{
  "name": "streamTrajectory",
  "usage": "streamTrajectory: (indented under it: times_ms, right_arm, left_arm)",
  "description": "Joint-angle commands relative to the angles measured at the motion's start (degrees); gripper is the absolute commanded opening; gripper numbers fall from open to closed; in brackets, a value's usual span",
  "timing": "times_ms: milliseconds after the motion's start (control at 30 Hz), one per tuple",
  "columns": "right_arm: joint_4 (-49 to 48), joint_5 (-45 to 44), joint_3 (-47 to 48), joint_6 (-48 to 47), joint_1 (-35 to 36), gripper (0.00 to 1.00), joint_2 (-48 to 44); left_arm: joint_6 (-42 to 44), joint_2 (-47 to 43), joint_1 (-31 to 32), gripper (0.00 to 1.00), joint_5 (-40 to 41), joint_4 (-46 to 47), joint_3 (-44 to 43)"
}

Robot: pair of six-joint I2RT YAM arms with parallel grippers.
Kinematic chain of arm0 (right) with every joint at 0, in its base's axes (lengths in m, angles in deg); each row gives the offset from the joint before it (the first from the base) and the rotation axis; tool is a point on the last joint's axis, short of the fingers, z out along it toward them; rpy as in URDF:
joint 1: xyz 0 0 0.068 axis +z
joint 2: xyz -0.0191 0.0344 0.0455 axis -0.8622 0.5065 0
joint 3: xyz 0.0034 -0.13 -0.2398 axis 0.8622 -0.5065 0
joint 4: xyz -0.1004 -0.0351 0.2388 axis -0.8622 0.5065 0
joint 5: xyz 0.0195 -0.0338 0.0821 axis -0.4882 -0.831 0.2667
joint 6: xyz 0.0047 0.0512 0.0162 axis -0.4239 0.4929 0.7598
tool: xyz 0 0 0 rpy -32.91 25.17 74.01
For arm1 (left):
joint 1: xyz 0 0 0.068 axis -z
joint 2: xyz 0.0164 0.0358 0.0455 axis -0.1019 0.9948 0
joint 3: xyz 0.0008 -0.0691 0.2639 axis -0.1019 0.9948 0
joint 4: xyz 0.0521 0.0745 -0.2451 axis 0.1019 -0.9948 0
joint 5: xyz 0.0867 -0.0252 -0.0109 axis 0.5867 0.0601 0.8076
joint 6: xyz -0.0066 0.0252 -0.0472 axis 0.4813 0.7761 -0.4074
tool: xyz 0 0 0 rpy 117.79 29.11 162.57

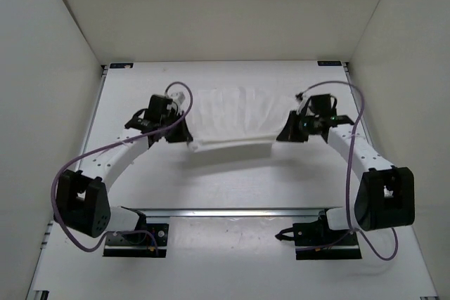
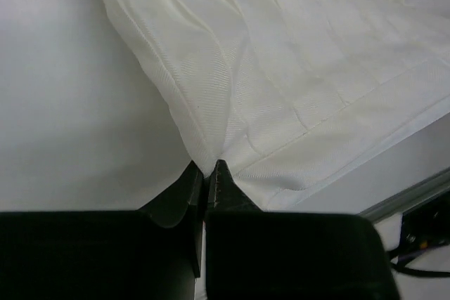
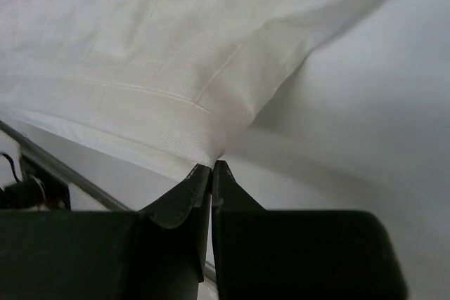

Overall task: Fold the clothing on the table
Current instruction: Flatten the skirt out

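The clothing (image 1: 232,119), a thin white garment with ribbed folds, is stretched between both arms over the middle of the table (image 1: 232,180). My left gripper (image 1: 184,133) is shut on its left near corner; the left wrist view shows the cloth (image 2: 281,82) pinched into the closed tips of that gripper (image 2: 209,168). At the right near corner my right gripper (image 1: 283,133) is shut on the cloth too, and in the right wrist view the fabric (image 3: 162,54) runs into its closed tips (image 3: 211,166). The near edge sags slightly between the two grips.
A metal rail (image 1: 232,211) crosses the table near the arm bases. White walls (image 1: 42,68) close in the left, right and back sides. Purple cables (image 1: 355,114) loop off both arms.
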Motion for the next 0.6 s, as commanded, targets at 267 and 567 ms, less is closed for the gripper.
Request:
streamTrajectory:
  times_ms: [267, 567]
  right_arm:
    - [-6.1, -2.5, -7.3, -0.5, 4.0, 0.00, -4.2]
    - [6.0, -3.5, 45.7, -8.7, -0.5, 0.00, 20.4]
  left_arm:
    - [-0.5, -5.0, -3.1, 0.00, -0.3, -4.5, 12.2]
    - [2.4, 29.9, -5.9, 0.00, -8.0, -12.3, -48.5]
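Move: Each hand grips a near corner of the skirt, about 30 cm apart and some 13 cm above the table. From the left hand, the skirt's far edge lies about 23 cm ahead and 18 cm right, and the skirt's middle 11 cm ahead and 17 cm right. From the right hand, the far edge is about 22 cm ahead and 12 cm left, the middle 10 cm ahead and 13 cm left. Keep both grippers shut on the skirt's near corners and finish drawing them back and down together, about 9 cm back and 7 cm lower, fingers tipping down. Then reverse quickly and swing both forward roughly 20 cm over the skirt, rising as you go, the right hand climbing about twice as much as the left and tipping its fingers back up. ##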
